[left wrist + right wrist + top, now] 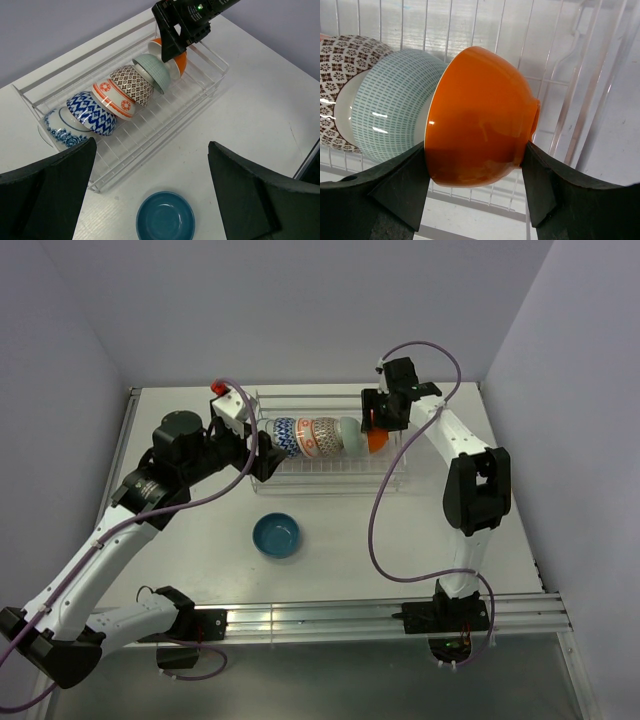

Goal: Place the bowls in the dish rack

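The clear dish rack (330, 476) holds a row of bowls on edge. From the left they are two blue-and-white patterned bowls (92, 112), an orange-red patterned one (116, 97), a grey-brown patterned one (132, 85) and a pale green one (154, 72). My right gripper (376, 426) is shut on a plain orange bowl (480, 115) at the row's right end, inside the rack, with a finger (405, 185) on each side. My left gripper (150, 150) is open and empty, above the table at the rack's left front. A plain white bowl is not in view.
A teal bowl (276, 535) sits upright on the white table in front of the rack and shows below my left fingers in the left wrist view (165, 219). Grey walls enclose the table. The right arm's cable hangs over the table's right side.
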`<state>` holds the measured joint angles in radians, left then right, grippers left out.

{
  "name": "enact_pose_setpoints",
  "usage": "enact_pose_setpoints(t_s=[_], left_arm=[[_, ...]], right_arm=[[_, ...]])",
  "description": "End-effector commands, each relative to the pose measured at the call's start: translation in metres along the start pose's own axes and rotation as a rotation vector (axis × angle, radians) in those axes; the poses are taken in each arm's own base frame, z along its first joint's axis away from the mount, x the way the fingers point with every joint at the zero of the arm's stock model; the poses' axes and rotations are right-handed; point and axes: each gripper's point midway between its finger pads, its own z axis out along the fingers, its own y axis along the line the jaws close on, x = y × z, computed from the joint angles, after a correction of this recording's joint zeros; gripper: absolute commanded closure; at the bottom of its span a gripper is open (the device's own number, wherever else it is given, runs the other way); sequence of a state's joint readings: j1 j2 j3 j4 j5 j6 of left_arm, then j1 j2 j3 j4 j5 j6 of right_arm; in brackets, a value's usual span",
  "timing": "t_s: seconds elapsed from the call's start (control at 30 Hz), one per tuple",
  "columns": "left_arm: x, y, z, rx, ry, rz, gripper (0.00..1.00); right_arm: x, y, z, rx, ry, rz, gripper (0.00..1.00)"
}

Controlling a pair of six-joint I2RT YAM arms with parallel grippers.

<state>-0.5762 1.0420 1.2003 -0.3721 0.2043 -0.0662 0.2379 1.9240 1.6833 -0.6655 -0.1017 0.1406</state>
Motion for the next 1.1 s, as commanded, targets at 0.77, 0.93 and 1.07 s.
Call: enact_pose_setpoints(t_s=[0.77, 0.93, 1.07], left_arm=[[0.02, -0.004, -0.014, 0.038, 0.034, 0.044, 0.0], [0.064, -0.012, -0.02, 0.132, 0.154, 0.143, 0.01], [0.113, -0.018, -0.03, 0.224, 0.302, 0.221, 0.04]], right_arm=[[-0.039, 0.035, -0.05, -0.12, -0.099, 0.001, 0.11], [-0.051, 0.044, -0.079, -0.162, -0.155, -0.004, 0.07], [-0.059, 0.051, -0.104, -0.192, -0.195, -0.008, 0.01]])
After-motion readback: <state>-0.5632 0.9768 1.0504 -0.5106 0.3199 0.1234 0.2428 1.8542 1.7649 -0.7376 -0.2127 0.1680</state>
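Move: I still grip the orange bowl with my right hand; its middle is about 2 cm ahead of the hand and 3 cm lower. The light green bowl stands in the rack some 6 cm to the left and 2 cm ahead of that hand, and the brown-patterned bowl about 13 cm left and 2 cm ahead. From my empty left hand, the teal bowl lies roughly 4 cm back, 2 cm left and 31 cm below; the blue zigzag bowl stands about 18 cm ahead, 3 cm right. I spread my right fingers to let go of the orange bowl beside the light green one, ease that hand about 2 cm left, then lift it clear by some 6 cm. Meanwhile my left hand waits almost still, then drops about 8 cm with a smaller pull back towards the teal bowl, rolling its left side up some 10 degrees, fingers still wide open. ##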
